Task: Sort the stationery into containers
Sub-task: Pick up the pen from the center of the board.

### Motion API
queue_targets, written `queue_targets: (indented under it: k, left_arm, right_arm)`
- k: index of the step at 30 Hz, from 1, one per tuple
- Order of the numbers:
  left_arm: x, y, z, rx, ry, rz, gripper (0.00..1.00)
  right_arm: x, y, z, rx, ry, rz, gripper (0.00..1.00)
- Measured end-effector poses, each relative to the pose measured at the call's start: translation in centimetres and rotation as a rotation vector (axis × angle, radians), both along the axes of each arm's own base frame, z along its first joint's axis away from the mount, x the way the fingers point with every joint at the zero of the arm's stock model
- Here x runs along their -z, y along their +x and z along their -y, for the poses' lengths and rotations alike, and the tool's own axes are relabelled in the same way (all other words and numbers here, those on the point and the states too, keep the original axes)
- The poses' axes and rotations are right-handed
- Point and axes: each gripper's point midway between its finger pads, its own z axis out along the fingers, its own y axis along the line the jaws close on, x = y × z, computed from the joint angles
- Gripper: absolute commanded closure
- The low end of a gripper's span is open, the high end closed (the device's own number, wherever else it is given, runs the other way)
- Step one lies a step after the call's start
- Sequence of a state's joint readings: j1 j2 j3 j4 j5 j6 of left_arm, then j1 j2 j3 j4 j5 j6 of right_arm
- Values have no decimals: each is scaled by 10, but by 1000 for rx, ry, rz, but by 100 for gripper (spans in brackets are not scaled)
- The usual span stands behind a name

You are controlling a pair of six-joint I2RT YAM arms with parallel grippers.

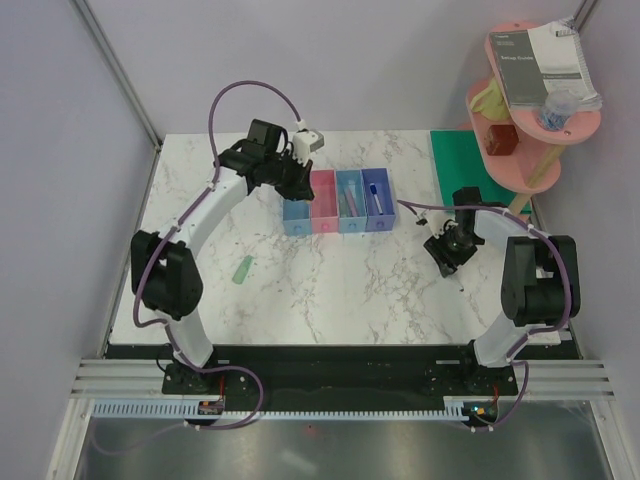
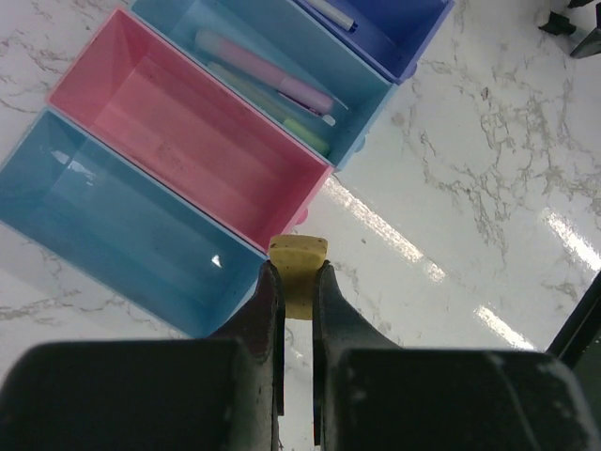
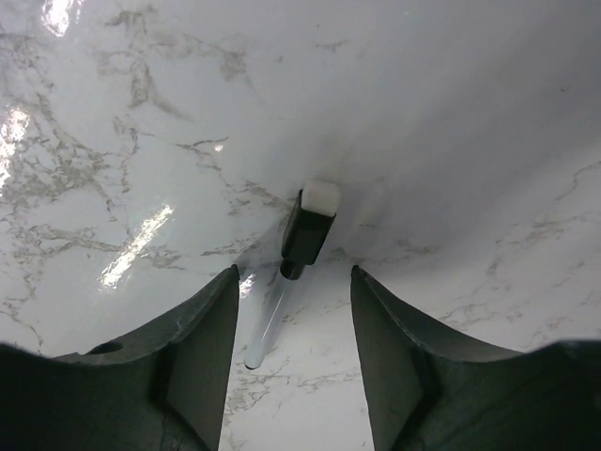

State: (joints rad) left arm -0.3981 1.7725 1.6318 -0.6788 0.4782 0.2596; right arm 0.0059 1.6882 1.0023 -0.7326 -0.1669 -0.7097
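My left gripper [image 2: 299,282] is shut on a tiny tan block [image 2: 299,258] and holds it just off the near corner where the light blue bin [image 2: 103,211] meets the pink bin [image 2: 178,132]. The second light blue bin [image 2: 371,89] holds a pink marker [image 2: 263,70] and a green marker [image 2: 305,132]. A pen lies in the dark blue bin [image 2: 399,38]. My right gripper [image 3: 293,272] is open and low over the table, with a thin pen [image 3: 305,235] with a black cap and a pale barrel lying between its fingers. A green marker [image 1: 243,268] lies loose on the left of the table.
The row of bins [image 1: 337,202] stands at the middle back of the marble table. A green mat [image 1: 455,160] lies at the back right. Beyond it a pink tiered shelf [image 1: 530,120] carries a spiral booklet [image 1: 545,60].
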Motion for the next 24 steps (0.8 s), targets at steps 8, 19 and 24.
queue_targets:
  k: [8, 19, 24]
  left_arm:
    - [41, 47, 33, -73, -76, -113, 98]
    - [80, 85, 55, -139, -113, -164, 97]
    - [96, 89, 55, -156, -90, -169, 91]
  right_arm:
    - [1, 13, 0, 16, 6, 26, 89]
    - [-2, 11, -7, 27, 51, 18, 93]
    - [-39, 22, -24, 54, 143, 80, 93]
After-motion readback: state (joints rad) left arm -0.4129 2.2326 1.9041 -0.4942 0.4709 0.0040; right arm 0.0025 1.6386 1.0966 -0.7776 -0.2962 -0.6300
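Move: The black-capped pen lies between the right hand's open fingers, its middle only about 1 cm back, 1 cm right and 1 cm below. From that hand the blue compartment is some 17 cm ahead and 18 cm left, the green mat 26 cm ahead and 7 cm right. For the left hand, holding the yellow block, the pink compartment is about 13 cm ahead, 5 cm right and 17 cm down, with teal compartments 7 cm to either side of it. Easing forward about 1.5 cm at table height, the right hand shuts its fingers on the pen just below the black cap, pauses, then lifts it nearly 4 cm while drifting left. Meanwhile the left hand, still gripping the yellow block, sweeps forward, down and right some 14 cm towards the pink compartment, finishing mostly downward. ##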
